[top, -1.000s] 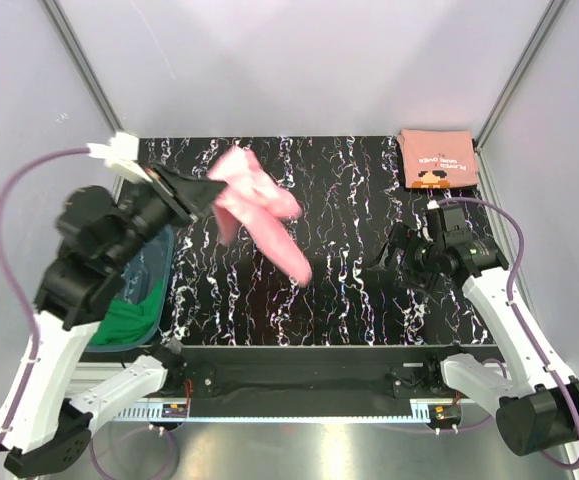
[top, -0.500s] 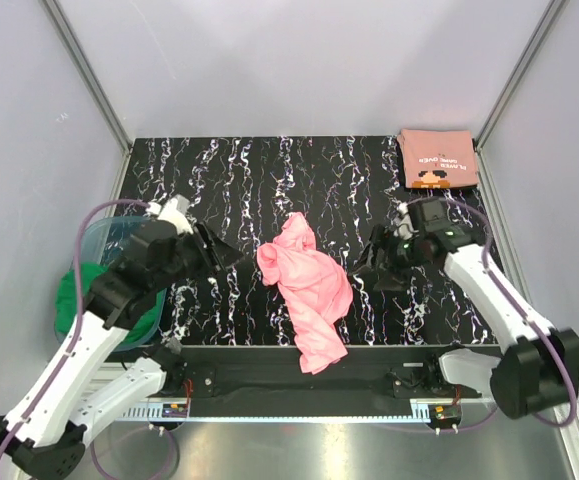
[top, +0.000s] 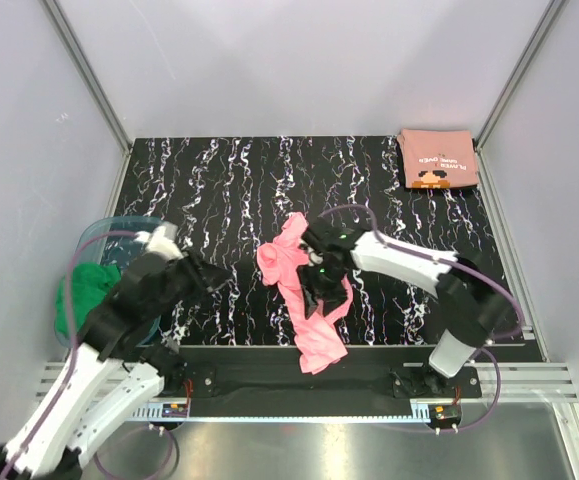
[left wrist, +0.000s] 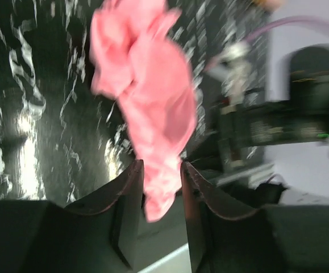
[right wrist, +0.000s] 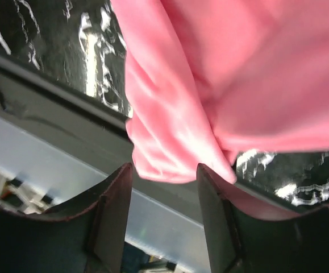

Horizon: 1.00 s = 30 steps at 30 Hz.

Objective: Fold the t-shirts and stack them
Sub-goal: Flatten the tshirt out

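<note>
The bright pink t-shirt [top: 281, 262] lies crumpled at the centre of the black marbled table [top: 269, 180], one end trailing over the front edge. My right gripper [top: 316, 298] hovers right over it, open. In the right wrist view its fingertips [right wrist: 164, 170] stand either side of the pink t-shirt's [right wrist: 227, 68] lower hem. My left gripper [top: 217, 280] is open just left of the shirt, apart from it. The left wrist view shows the pink t-shirt [left wrist: 147, 96] beyond the left gripper [left wrist: 161, 170]. The salmon t-shirt [top: 437, 158] with white lettering lies folded at the back right corner.
A teal bin [top: 119, 228] holding green cloth [top: 87, 290] stands off the table's left edge, under my left arm. The metal front rail [top: 299, 375] runs along the near edge. White walls and slanted frame posts enclose the back and sides.
The left gripper let go of the pink t-shirt, which dropped from the air at the back left onto the table's centre. The left arm drew back. The right arm swung left over the shirt, its jaws narrowing.
</note>
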{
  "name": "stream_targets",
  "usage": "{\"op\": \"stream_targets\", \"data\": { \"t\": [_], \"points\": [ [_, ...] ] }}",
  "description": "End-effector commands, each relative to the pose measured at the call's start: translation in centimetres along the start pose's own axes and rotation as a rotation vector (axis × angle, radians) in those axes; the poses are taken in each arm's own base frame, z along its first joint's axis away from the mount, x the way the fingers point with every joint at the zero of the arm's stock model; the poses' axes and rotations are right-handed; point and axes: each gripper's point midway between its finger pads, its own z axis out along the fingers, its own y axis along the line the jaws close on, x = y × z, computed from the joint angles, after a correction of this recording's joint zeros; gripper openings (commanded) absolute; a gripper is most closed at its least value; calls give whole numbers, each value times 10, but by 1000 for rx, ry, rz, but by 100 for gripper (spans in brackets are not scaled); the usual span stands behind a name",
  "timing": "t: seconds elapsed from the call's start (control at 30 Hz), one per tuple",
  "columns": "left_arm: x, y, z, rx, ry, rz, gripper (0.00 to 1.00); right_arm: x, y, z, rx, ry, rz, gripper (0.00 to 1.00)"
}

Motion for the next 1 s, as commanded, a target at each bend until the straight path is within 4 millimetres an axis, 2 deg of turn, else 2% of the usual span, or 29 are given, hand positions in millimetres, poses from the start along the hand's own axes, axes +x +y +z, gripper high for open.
{"op": "stream_targets", "data": {
  "t": [0.0, 0.03, 0.1, 0.23, 0.27, 0.3, 0.37, 0.4, 0.47, 0.5, 0.53, 0.57, 0.6, 0.63, 0.67, 0.7, 0.73, 0.77, 0.8, 0.87, 0.9, 0.97],
  "points": [
    [-39, -4, -37, 32, -254, -50, 37, -24, -11, 12, 161, -44, -108, 56],
    [-38, 0, -38, 19, -253, -64, 38, -28, -19, 19, 217, -36, -103, 57],
    [-28, 9, -35, -23, -205, -68, 39, -36, -26, 20, 282, -44, -131, 60],
    [-19, 11, -30, -40, -155, -68, 41, -30, -32, 40, 285, 38, -155, 59],
    [-20, 11, -30, -41, -156, -68, 42, -31, -32, 41, 286, 36, -155, 52],
    [-23, 7, -33, -31, -165, -61, 42, -30, -30, 41, 273, 36, -156, 31],
    [-26, 6, -34, -36, -170, -47, 42, -32, -23, 23, 260, -7, -164, 19],
    [-27, 6, -35, -40, -173, -30, 43, -39, -14, 3, 252, -73, -171, 13],
    [-32, 5, -37, -58, -180, -12, 43, -38, -9, -27, 267, -127, -162, 8],
    [-32, 5, -36, -64, -176, 1, 43, -45, 2, -48, 249, -183, -167, 5],
    [-33, 4, -36, -66, -174, 9, 44, -46, 12, -77, 224, -255, -175, 0],
    [-33, 2, -31, -65, -164, 16, 45, -43, 15, -95, 223, -279, -172, 0],
    [-34, 1, -29, -63, -158, 29, 46, -47, 33, -134, 163, -386, -191, 0],
    [-34, 0, -26, -65, -151, 37, 49, -47, 42, -153, 133, -433, -201, 0],
    [-35, -7, -22, -41, -145, 46, 53, -47, 51, -171, 101, -483, -219, 0],
    [-35, -10, -16, -37, -131, 69, 70, -45, 69, -206, 20, -567, -256, 0],
    [-36, -15, -11, -20, -123, 85, 77, -43, 77, -223, -9, -607, -283, 0],
    [-39, -33, -9, 56, -120, 106, 86, -41, 81, -240, -21, -648, -291, 0],
    [-39, -39, -2, 82, -101, 151, 99, -39, 92, -273, -64, -729, -312, 0],
    [-43, -66, 1, 193, -89, 203, 99, -32, 99, -297, -88, -770, -335, 0],
    [-44, -74, 8, 215, -73, 240, 99, -29, 108, -318, -125, -811, -356, 0],
    [-44, -95, 11, 308, -51, 303, 99, -23, 116, -331, -158, -822, -380, 0]
  ]
}}
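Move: The pink t-shirt lies bunched and empty-handed under my right fingers: its middle is about 2 cm ahead, 2 cm left and some 6 cm below. Its crumpled far end is roughly 10 cm ahead and 8 cm left of that hand, and the folded stack about 32 cm ahead and 28 cm right. From my left hand the pink t-shirt's middle is some 15 cm right, about level fore and aft, and 19 cm below; the bin is about 26 cm left, also level. I sink my right hand about 5 cm and slightly forward onto the pink t-shirt, pinch the cloth shut between the fingers, then sweep it fast upward some 40 cm, swinging the fingers up to point more level. My left hand first backs off a few centimetres up and to its left, then opens wide and comes forward and right towards the lifted shirt. ##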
